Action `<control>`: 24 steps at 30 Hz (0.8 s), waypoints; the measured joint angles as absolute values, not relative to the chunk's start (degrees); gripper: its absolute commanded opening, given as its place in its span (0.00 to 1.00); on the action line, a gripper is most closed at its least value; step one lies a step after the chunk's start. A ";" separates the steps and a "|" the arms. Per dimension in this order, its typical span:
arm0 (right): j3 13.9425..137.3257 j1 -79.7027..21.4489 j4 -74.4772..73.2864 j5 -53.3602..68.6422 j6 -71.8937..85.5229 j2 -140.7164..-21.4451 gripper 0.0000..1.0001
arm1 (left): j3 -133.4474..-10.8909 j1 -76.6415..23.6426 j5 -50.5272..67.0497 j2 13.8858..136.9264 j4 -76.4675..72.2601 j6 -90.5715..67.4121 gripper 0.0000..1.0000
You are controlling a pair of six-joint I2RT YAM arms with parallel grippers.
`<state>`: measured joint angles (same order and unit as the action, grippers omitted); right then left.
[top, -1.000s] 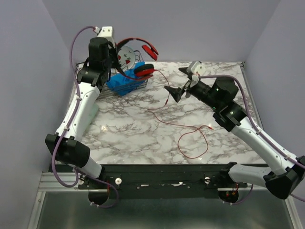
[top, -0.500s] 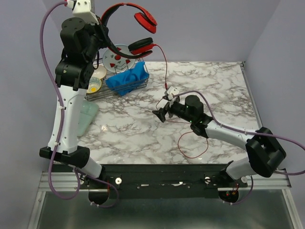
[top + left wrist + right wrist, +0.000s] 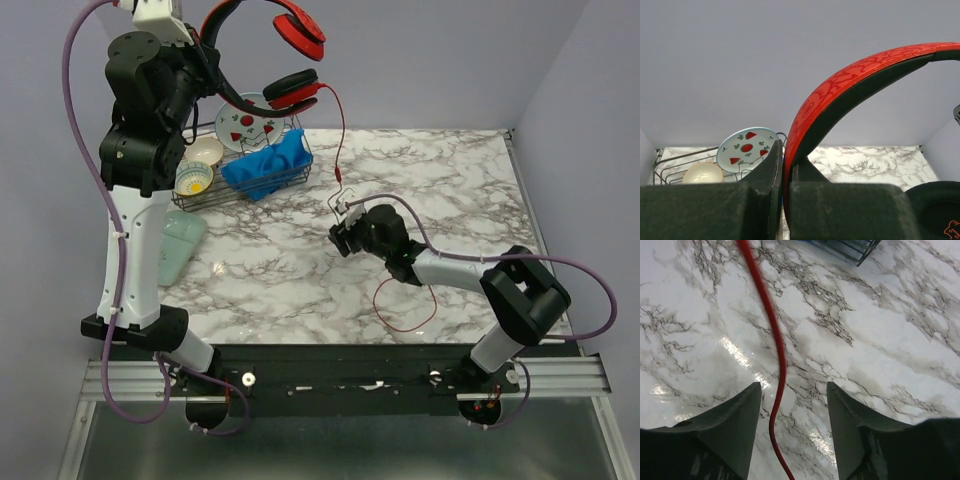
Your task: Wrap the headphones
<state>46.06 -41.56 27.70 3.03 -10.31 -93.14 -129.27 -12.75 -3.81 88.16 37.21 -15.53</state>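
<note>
The red headphones (image 3: pixel 272 62) hang in the air at the upper left, their black-lined headband (image 3: pixel 840 85) pinched in my shut left gripper (image 3: pixel 200 48). In the left wrist view the gripper (image 3: pixel 786 150) is closed on the band and a black ear pad (image 3: pixel 936 205) shows at the lower right. The thin red cable (image 3: pixel 340 140) drops from the lower ear cup to the table and ends in a loop (image 3: pixel 405 310). My right gripper (image 3: pixel 340 238) is low over the marble, open. The cable (image 3: pixel 777 355) runs between its fingers (image 3: pixel 794 390), nearer the left one.
A wire rack (image 3: pixel 240 188) at the back left holds a watermelon-pattern plate (image 3: pixel 245 122), a blue item (image 3: pixel 268 168) and two small bowls (image 3: pixel 196 178). A pale green pad (image 3: pixel 176 246) lies on the table beside the left arm. Grey walls enclose the table.
My left arm has lifted the headphones higher, up off the rack. My right gripper has swung left and down over the cable, close to the table.
</note>
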 measured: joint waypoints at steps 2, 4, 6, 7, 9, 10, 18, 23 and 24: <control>45.30 -41.69 27.68 2.48 -10.07 -93.14 0.45 | -129.82 -12.67 -3.77 88.16 37.17 -15.77 0.00; 44.69 -41.69 27.29 2.22 -9.67 -93.19 0.32 | -129.84 -12.43 -3.70 88.16 37.23 -15.97 0.00; 44.16 -41.69 26.98 2.02 -9.47 -93.27 0.22 | -129.84 -12.16 -3.40 88.20 37.50 -16.16 0.00; 44.03 -41.69 26.83 1.96 -9.10 -93.32 0.12 | -129.82 -11.94 -3.20 88.23 37.58 -16.38 0.00; 43.88 -41.89 25.80 0.95 -8.97 -93.45 0.03 | -129.67 -11.55 -2.94 88.23 37.47 -16.91 0.00; 43.92 -42.13 24.91 0.49 -8.86 -93.49 0.01 | -129.16 -11.35 -2.92 88.20 37.10 -17.12 0.00; 52.25 -50.65 0.54 -13.41 -10.85 -89.73 0.01 | -113.27 -11.22 -5.93 88.90 28.73 -12.88 0.00; 56.93 -52.01 -14.61 -24.82 -13.43 -77.56 0.01 | -102.17 -11.27 -9.56 93.01 23.86 -5.21 0.00; 58.57 -51.94 -16.71 -27.81 -14.33 -75.57 0.01 | -101.06 -11.27 -10.15 93.80 23.46 -3.90 0.00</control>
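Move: The red headphone cable hangs between the right hand's open fingers, some 1 cm back and 1 cm left of their midpoint. The near earcup is about 42 cm above that hand, 5 cm ahead and 8 cm left; the blue cloth lies roughly 18 cm ahead, 16 cm left and 8 cm below. The left hand holds the headband high; that cable spot is about 6 cm back, 21 cm right and 44 cm below it, the dish rack 16 cm straight ahead and 47 cm below. The hanging cable gets pinched as the right fingers close fully, that hand sinking a few centimetres; it then keeps hold and draws up, right and a little back, rolling its left side down and turning clockwise. The headphones stay in the left grip, first held nearly still, then lowered fast, about 20 cm down and 10 cm forward towards the rack, tipping downward. ##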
